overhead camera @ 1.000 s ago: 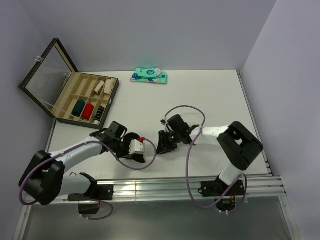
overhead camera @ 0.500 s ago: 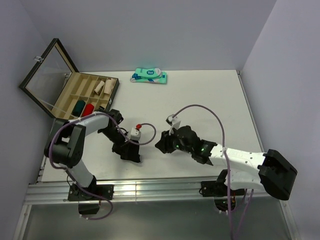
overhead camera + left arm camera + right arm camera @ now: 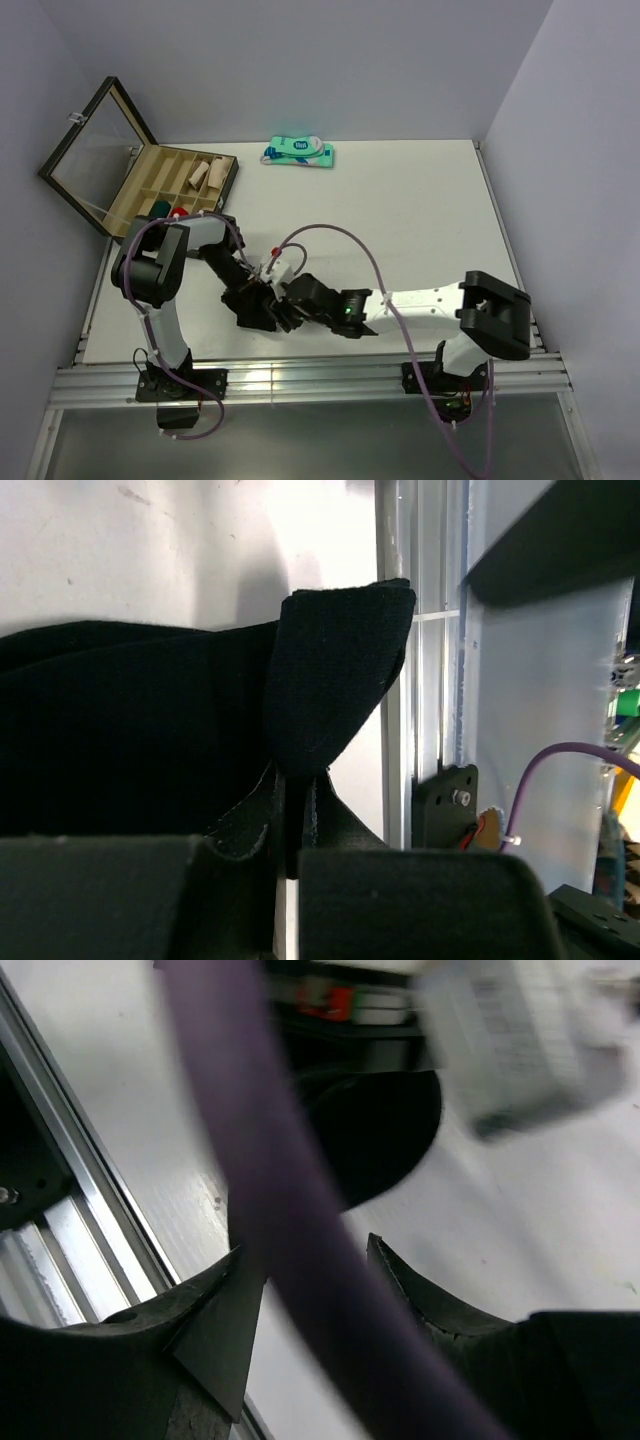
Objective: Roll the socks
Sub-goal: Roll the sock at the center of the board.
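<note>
A black sock (image 3: 150, 730) lies bunched on the white table near its front edge. One flap of it (image 3: 340, 670) stands up, and my left gripper (image 3: 297, 815) is shut on the base of that flap. From above, the sock (image 3: 248, 312) is a dark heap under the left gripper (image 3: 258, 303). My right gripper (image 3: 290, 305) sits just to its right, almost touching it. The right gripper (image 3: 308, 1255) is open, and a blurred purple cable (image 3: 300, 1210) crosses between its fingers. Dark fabric (image 3: 385, 1145) lies just beyond them. I cannot pick out a green sock.
An open wooden compartment box (image 3: 170, 200) with rolled socks stands at the back left, its glass lid (image 3: 95, 150) raised. A teal-and-white packaged pair (image 3: 298, 152) lies at the far edge. The aluminium rail (image 3: 300, 375) runs along the near edge, close to both grippers.
My right arm has swung left and up across the table to the left gripper, and its jaws have widened. The left gripper has stayed shut on the black sock.
</note>
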Robot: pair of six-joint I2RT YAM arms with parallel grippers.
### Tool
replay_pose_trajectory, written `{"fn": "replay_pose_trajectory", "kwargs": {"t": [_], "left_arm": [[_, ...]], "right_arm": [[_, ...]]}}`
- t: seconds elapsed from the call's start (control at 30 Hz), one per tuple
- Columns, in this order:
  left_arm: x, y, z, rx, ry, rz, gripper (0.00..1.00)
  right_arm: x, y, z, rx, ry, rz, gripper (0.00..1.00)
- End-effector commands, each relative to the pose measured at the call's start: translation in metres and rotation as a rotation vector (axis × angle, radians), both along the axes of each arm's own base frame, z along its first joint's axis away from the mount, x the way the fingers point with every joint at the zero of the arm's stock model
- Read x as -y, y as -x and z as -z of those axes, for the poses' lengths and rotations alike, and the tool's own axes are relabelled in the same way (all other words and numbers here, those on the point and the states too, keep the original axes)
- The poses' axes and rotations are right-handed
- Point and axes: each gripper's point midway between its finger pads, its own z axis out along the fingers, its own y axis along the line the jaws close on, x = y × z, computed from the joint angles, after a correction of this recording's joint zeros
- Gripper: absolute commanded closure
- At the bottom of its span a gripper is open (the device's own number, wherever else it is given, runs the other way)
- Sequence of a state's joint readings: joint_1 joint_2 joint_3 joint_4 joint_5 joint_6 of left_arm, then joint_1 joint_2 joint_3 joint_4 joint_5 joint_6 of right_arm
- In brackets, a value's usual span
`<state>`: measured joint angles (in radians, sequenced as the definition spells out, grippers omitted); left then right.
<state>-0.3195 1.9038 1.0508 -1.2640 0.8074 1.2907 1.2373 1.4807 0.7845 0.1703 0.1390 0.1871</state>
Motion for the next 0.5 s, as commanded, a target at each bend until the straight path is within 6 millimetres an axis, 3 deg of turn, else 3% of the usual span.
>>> {"fn": "replay_pose_trajectory", "kwargs": {"t": [0.0,0.13,0.47], "left_arm": [[0.006,-0.003,-0.012,-0.016,0.053,-0.006,1.0],[0.006,-0.005,-0.012,-0.018,0.045,-0.013,1.0],[0.008,-0.006,-0.015,-0.027,0.051,-0.017,1.0]], "right_arm": [[-0.025,-0.002,-0.003,0.089,0.064,-0.046,0.47],[-0.038,0.012,0.016,0.085,0.126,-0.106,0.46],[-0.051,0.015,0.043,0.074,0.197,-0.132,0.46]]}}
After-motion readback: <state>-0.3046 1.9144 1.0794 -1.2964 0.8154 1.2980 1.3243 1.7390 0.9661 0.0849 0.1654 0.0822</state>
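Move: The black sock's folded free end, which the open right hand is heading for, lies about 5 cm to its left, 2 cm back and some 8 cm below. The left gripper pinching the sock is about 8 cm to the right hand's left, level fore-and-aft and 7 cm lower; the board's near edge runs about 9 cm straight back, 10 cm lower. From the left fingertips, that sock end is some 3 cm right, 2 cm back and barely lower. The right hand sinks about 5 cm while sweeping some 4 cm left and 2 cm back towards the folded sock end beside the left gripper, quick at first and then easing, its half-open fingers tipping roughly 15 degrees steeper and staying open as they come down around the end. The left hand stays put with its shut fingers still pinching the sock just above the board, creeping only half a centimetre, so the folded end keeps sticking out for the right fingers, whose contact with the cloth can't be made out. ##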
